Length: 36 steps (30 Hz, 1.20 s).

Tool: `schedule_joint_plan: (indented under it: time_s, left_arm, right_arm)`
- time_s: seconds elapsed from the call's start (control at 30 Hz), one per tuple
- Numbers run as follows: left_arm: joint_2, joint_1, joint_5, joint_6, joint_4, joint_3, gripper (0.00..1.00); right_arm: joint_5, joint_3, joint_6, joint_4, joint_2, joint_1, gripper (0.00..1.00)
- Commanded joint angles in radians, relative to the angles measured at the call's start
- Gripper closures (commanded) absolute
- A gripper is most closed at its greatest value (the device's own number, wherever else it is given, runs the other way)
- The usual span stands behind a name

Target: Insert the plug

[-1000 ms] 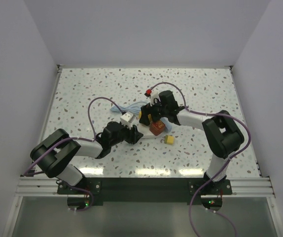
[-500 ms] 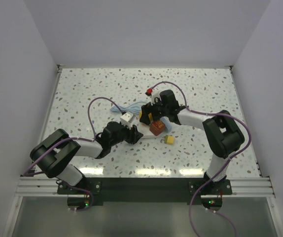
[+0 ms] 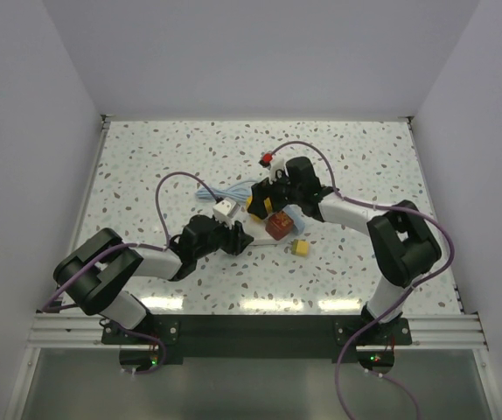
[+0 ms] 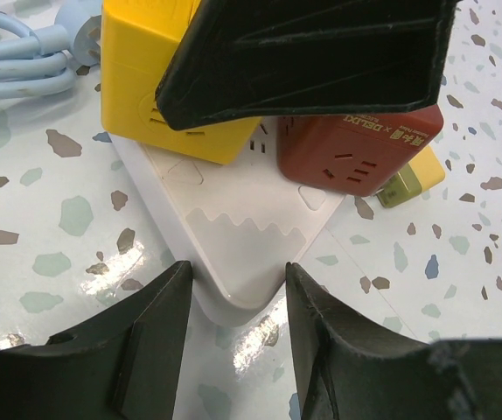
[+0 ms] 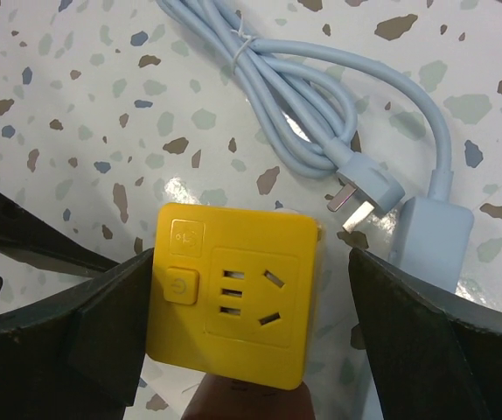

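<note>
A yellow cube plug sits on the white power strip, beside a red cube plug. My right gripper is open and straddles the yellow cube. Its left finger lies against the cube's side and a gap shows at the right finger. My left gripper is shut on the strip's rounded near end, one finger on each side.
A coiled light-blue cable with its pronged plug lies just behind the strip. A white part of my left wrist stands left of the yellow cube. A small yellow piece lies right of the red cube.
The right gripper's jaws have spread wider around the yellow cube and its arm has shifted slightly. The left gripper and the strip have stayed put.
</note>
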Motion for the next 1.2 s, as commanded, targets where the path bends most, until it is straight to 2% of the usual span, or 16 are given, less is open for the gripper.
schedule_joint_plan:
  time_s: [0.0, 0.43, 0.5, 0.57, 0.6, 0.7, 0.9, 1.0, 1.03, 1.13, 1.17]
  left_arm:
    - [0.017, 0.007, -0.004, 0.008, -0.023, -0.011, 0.49]
    - [0.005, 0.007, -0.004, 0.009, -0.03, -0.018, 0.5]
    - [0.004, 0.007, -0.001, 0.009, -0.032, -0.018, 0.5]
    - [0.008, 0.007, -0.001, 0.009, -0.029, -0.018, 0.5]
    - [0.006, 0.007, 0.001, 0.009, -0.029, -0.015, 0.5]
    - [0.008, 0.007, 0.004, 0.009, -0.029, -0.014, 0.5]
    - [0.004, 0.007, -0.001, 0.011, -0.033, -0.017, 0.5]
    - [0.011, 0.007, -0.001, 0.012, -0.032, -0.015, 0.5]
    - [0.012, 0.007, 0.001, 0.014, -0.032, -0.014, 0.5]
    - [0.018, 0.007, 0.002, 0.017, -0.032, -0.008, 0.51]
    - [0.02, 0.007, 0.002, 0.018, -0.032, -0.008, 0.51]
  right_arm:
    - [0.028, -0.004, -0.024, 0.016, -0.066, -0.007, 0.1]
    - [0.059, -0.004, -0.045, 0.01, -0.028, -0.005, 0.13]
    - [0.062, -0.007, -0.053, 0.007, -0.034, -0.005, 0.18]
    - [0.068, -0.007, -0.059, -0.003, -0.035, -0.005, 0.25]
    - [0.074, -0.007, -0.06, -0.004, -0.032, -0.005, 0.35]
    - [0.074, -0.005, -0.062, -0.006, -0.02, -0.005, 0.5]
    - [0.054, 0.007, -0.062, -0.019, 0.003, -0.005, 0.62]
    - [0.05, 0.01, -0.062, -0.019, 0.011, -0.005, 0.71]
    - [0.048, 0.015, -0.092, -0.026, 0.021, -0.007, 0.8]
    - [0.045, 0.036, -0.097, -0.045, 0.061, -0.005, 0.89]
    - [0.045, 0.042, -0.099, -0.05, 0.07, -0.005, 0.95]
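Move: The yellow cube plug sits between the right hand's open fingers, about 1 cm to the left and 1 cm below that hand. From this hand, the red cube plug is some 5 cm back and 4 cm right, while the cable coil lies about 3 cm ahead and 9 cm left, lower down. The left hand holds the white socket by its corner, the socket's middle roughly 3 cm ahead and 3 cm right; the yellow cube is about 8 cm ahead and 2 cm right. The yellow cube, at first loose between the right fingers, gets pinched by its two sides as they close by about a quarter of their range. The right hand first rises about 1 cm, then eases right, a little forward and slightly down onto its grip; once closed, it draws the cube roughly half a centimetre forward and left. The left hand stays still, keeping hold of the white socket's corner. ##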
